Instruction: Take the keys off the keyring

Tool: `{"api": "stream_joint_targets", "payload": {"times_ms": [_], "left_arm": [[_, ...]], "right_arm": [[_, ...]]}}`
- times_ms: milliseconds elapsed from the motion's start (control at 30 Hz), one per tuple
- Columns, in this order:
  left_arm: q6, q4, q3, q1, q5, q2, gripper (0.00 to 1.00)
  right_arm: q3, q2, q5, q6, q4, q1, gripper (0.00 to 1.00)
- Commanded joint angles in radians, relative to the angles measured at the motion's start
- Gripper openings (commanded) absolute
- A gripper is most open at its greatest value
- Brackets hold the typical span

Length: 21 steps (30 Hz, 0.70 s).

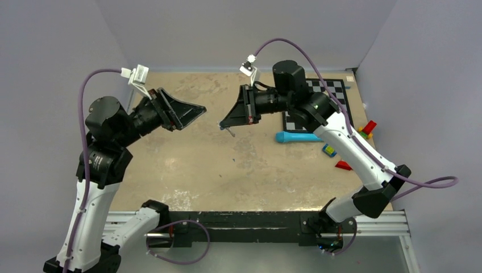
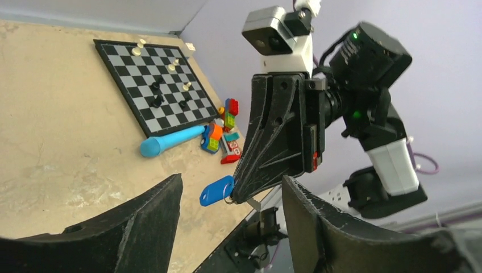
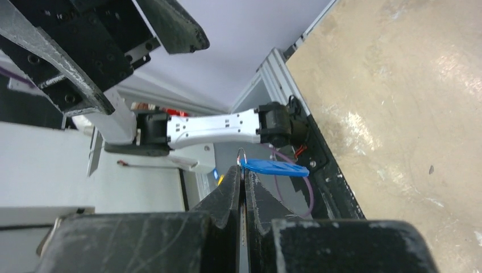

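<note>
My right gripper [image 1: 223, 124] [image 3: 243, 170] is held above the middle of the table, shut on a thin grey metal key whose edge shows between its pads [image 3: 244, 224]. The wire keyring [image 3: 241, 153] [image 2: 230, 198] sticks out past the fingertips. A bright blue oval tag [image 2: 217, 190] [image 3: 274, 166] hangs from it. A toothed key blade [image 2: 254, 203] pokes out under the tip. My left gripper [image 1: 202, 109] [image 2: 232, 178] faces it a short way to the left, open and empty. Its fingers [image 2: 153, 213] are still a little short of the tag.
A chessboard [image 1: 318, 105] [image 2: 159, 85] with several pieces lies at the back right. In front of it are a light-blue tube-shaped tool [image 1: 298, 137] [image 2: 170, 140], a blue-and-yellow block [image 1: 328, 150] and coloured toy bricks [image 1: 366, 129] [image 2: 226, 128]. Grey walls close off three sides.
</note>
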Motion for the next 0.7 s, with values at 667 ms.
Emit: {"api": "stream_joint_targets", "payload": {"times_ms": [667], "left_arm": [[0.229, -0.113, 0.028, -0.003, 0.421, 0.113, 0.46]], "right_arm": [[0.013, -0.001, -0.246, -0.137, 0.003, -0.003, 0.00]]}}
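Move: The blue fob, held out by the shut right fingers, is about 5 cm to the left hand's right, 2 cm back and some 6 cm below it. Its steel ring sits about 1 cm nearer the left hand in height, 1 cm farther right and 1 cm farther out than the fob; the key hangs about 4 cm back and 8 cm right of the left hand, 6 cm below. From the right hand, the fob is level fore and aft, 1 cm left and 2 cm down. Down, right and back, about 5 cm in all, the left hand closes in on the blue fob, swinging some 20 degrees clockwise while its open fingers narrow partway without shutting on anything. The right hand keeps its pinch on the ring, draws back about 3 cm with a small counter-clockwise turn, then holds there. ##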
